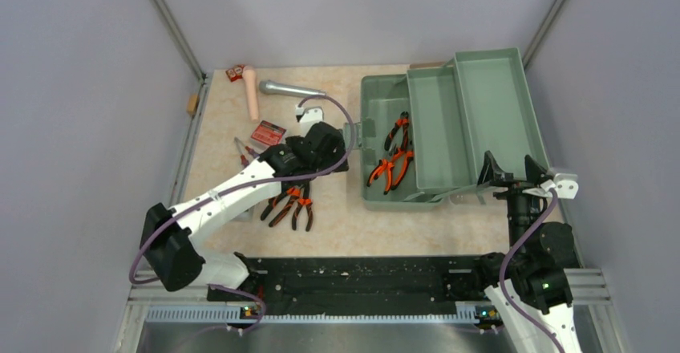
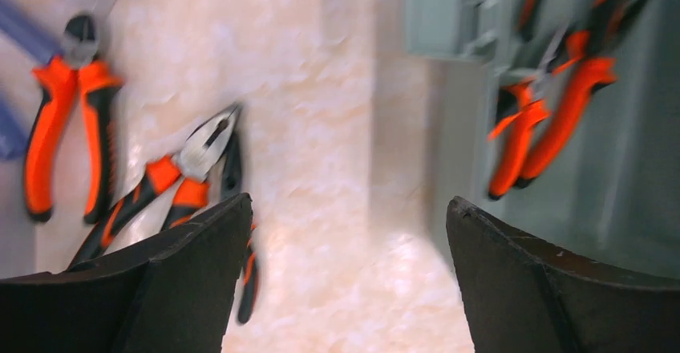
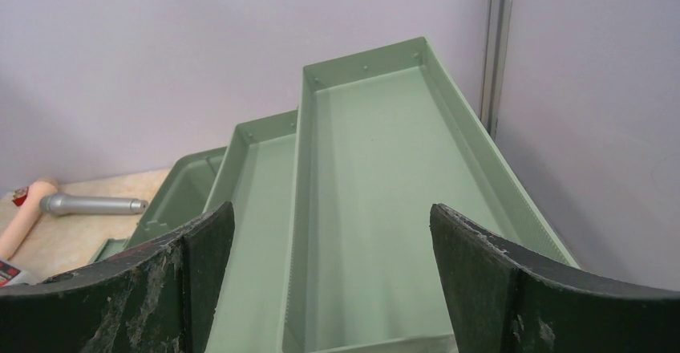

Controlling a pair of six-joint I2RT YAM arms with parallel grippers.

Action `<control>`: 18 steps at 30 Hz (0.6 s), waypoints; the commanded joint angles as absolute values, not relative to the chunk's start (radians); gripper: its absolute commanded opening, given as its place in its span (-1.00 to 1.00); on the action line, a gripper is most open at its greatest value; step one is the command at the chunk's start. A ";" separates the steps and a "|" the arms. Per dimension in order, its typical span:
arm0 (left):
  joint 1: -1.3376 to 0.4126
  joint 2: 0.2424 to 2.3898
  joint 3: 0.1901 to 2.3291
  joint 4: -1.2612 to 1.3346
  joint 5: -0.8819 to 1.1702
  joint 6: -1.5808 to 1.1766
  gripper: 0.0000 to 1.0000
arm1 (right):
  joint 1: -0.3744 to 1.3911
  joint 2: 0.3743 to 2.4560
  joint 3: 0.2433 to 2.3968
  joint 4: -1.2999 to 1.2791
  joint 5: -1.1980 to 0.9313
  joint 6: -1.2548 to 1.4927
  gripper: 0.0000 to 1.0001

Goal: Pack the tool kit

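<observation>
The sage-green toolbox [image 1: 377, 96] stands open at the right, its two trays [image 1: 489, 104] stepped back. Three orange-and-black pliers [image 1: 391, 159] lie in its bottom compartment. More pliers [image 1: 293, 206] lie on the table under my left arm. My left gripper [image 1: 343, 151] hangs open and empty just left of the box wall. In the left wrist view it [image 2: 349, 204] is over bare table, with pliers [image 2: 184, 172] to its left and the boxed pliers [image 2: 553, 104] to its right. My right gripper [image 1: 512, 168] is open and empty at the box's near right corner, facing the trays [image 3: 377, 192].
A silver microphone [image 1: 287, 88], a pinkish cylinder [image 1: 251, 92] and a small red box [image 1: 234, 72] lie at the back left. A flat red box [image 1: 267, 133] and screwdrivers [image 1: 243, 152] lie beside my left arm. Grey walls enclose the table.
</observation>
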State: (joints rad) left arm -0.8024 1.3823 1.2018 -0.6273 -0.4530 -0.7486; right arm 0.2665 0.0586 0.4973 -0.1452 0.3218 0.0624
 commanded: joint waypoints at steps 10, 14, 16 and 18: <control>-0.804 1.353 0.945 -0.784 -0.335 -0.874 0.63 | 0.281 0.048 0.491 -0.109 0.329 0.052 0.81; -0.804 1.395 0.935 -0.763 -0.327 -0.856 0.44 | 0.281 0.048 0.492 -0.110 0.330 0.053 0.81; -0.801 1.434 0.944 -0.770 -0.325 -0.853 0.37 | 0.282 0.048 0.491 -0.109 0.333 0.052 0.81; -0.791 1.463 0.935 -0.764 -0.309 -0.859 0.35 | 0.281 0.049 0.491 -0.110 0.333 0.051 0.81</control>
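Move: The long-nose pliers, rightmost of those still on the table, lie about 7 cm to the left of the left hand, some 4 cm back and 17 cm below. The combination pliers are roughly 5 cm farther left and 1 cm farther out than them; the orange cutters are about 10 cm left of them and 6 cm farther out. From the right hand, idle, the long-nose pliers are some 50 cm left, 3 cm ahead and 30 cm below. Down, back and to the left, the empty left hand swoops from beside the tool box towards the handle end of the long-nose pliers, sinking about 12 cm while drawing back some 8 cm and left 5 cm, slowing at the end. The wrist tips the fingers some 25 degrees steeper, and they narrow from nearly wide open to about two-thirds, touching nothing yet. ##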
